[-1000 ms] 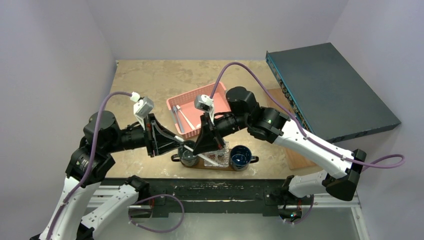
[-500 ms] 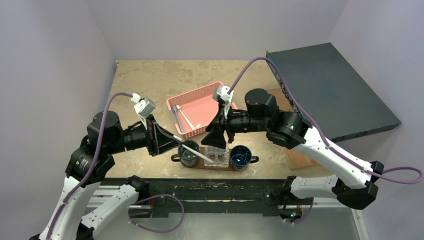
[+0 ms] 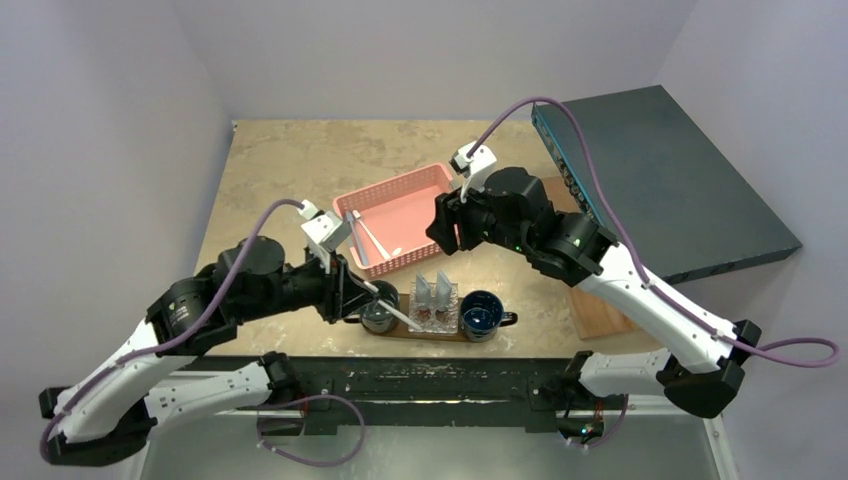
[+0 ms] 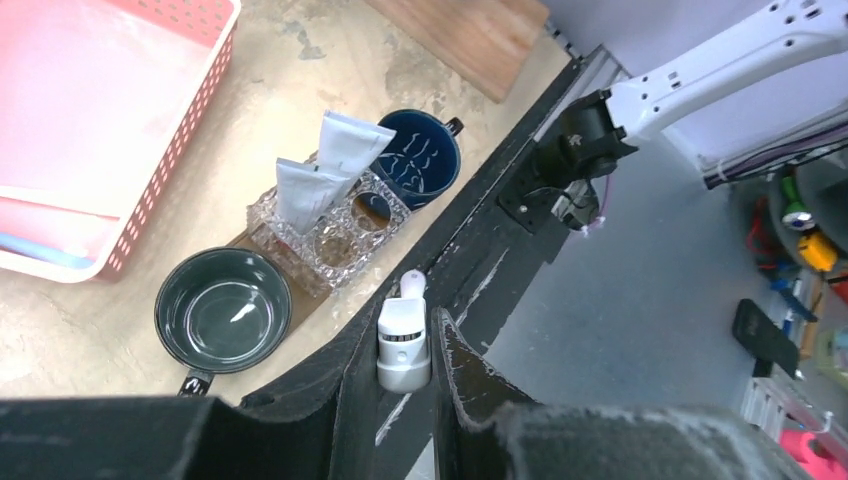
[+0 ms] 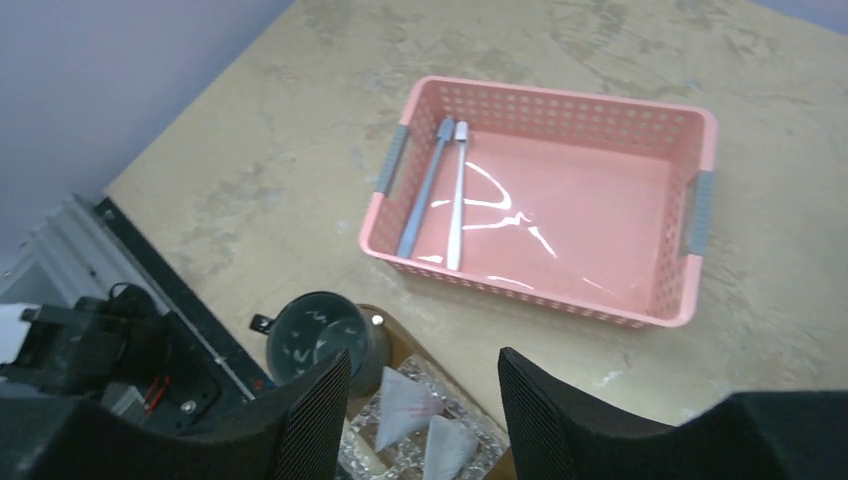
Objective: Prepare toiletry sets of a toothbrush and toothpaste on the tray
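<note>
The tray [image 3: 405, 331] is a dark brown board at the table's near edge. It carries a grey mug [image 3: 378, 312], a blue mug [image 3: 482, 312] and a glass holder [image 4: 330, 235] with two toothpaste tubes [image 3: 431, 292] standing in it. My left gripper [image 4: 404, 312] is shut on a white toothbrush [image 3: 396, 316], which slants over the grey mug [image 4: 222, 310]. My right gripper [image 5: 422, 360] hangs open and empty above the tubes [image 5: 405, 400], near the pink basket [image 5: 560, 200]. A grey toothbrush [image 5: 425, 190] and a white one [image 5: 457, 195] lie in the basket.
The pink mesh basket [image 3: 395, 215] sits just behind the tray. A paler wooden board [image 3: 600, 312] lies at the right under my right arm, and a large dark box [image 3: 660, 180] leans at the back right. The table's black front rail [image 4: 500, 210] runs right beside the tray.
My right gripper let go of the toothbrush, then drew back toward the basket, with two tubes left standing in the glass holder. My left arm swung right with the toothbrush still gripped.
</note>
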Motion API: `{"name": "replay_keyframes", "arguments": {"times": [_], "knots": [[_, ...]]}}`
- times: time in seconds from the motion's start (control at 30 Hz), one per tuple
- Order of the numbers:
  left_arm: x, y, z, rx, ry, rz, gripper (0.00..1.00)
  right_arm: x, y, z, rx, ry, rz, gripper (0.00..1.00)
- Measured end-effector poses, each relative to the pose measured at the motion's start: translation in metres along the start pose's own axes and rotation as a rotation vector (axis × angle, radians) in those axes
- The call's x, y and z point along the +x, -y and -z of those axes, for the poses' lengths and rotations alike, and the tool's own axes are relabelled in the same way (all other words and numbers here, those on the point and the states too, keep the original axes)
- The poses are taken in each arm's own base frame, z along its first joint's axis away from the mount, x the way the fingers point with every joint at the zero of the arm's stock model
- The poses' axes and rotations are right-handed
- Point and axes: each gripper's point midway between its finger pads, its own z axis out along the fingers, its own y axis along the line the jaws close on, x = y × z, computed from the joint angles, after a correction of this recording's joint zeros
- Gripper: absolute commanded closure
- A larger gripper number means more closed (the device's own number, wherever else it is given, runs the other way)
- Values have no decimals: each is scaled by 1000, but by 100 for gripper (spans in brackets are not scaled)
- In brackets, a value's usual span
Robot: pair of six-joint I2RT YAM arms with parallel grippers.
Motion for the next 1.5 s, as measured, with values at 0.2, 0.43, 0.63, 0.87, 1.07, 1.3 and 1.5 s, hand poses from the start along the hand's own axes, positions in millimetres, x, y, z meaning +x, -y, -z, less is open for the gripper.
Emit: {"name": "replay_keyframes", "arguments": {"times": [0.2,0.43,0.63,0.87,1.07,1.3,1.5], "knots": [[6,-1,-24,-122,-29,-87,100,2,27,-11,138,-3,-25,42],[13,-17,-52,-280,-42,-161,100,1,41,-15,192,14,-41,42],[24,-31,-66,-341,-40,-176,100,9,46,-18,204,-1,-42,42],[30,-32,-82,-349,-45,-178,100,16,48,-22,208,-13,-42,42],[36,-34,-88,-348,-42,-174,100,25,50,-25,212,-30,-42,42],[49,-40,-97,-353,-55,-175,100,26,51,-26,213,-32,-44,42],[60,-39,-106,-347,-63,-189,100,27,51,-27,214,-33,-47,42]]}}
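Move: Some 7 cm ahead of the left hand, which holds the held toothbrush, 12 cm to its right and 26 cm below, is the clear holder. The green mug stands 6 cm ahead and level sideways; the blue mug, 6 cm ahead and 22 cm to the right. From the empty right hand, the white toothbrush lies about 12 cm ahead, 16 cm left and 31 cm down, the blue toothbrush 3 cm farther left. Sinking about 10 cm while swinging some 6 cm right and 4 cm forward, the left hand takes its gripped toothbrush, head first, down towards the near holes of the clear holder, its fingers tipping steeper by roughly 20 degrees early on. The open right hand eases forward 4 cm towards the basket, then down 4 to 5 cm, turning slightly clockwise. ##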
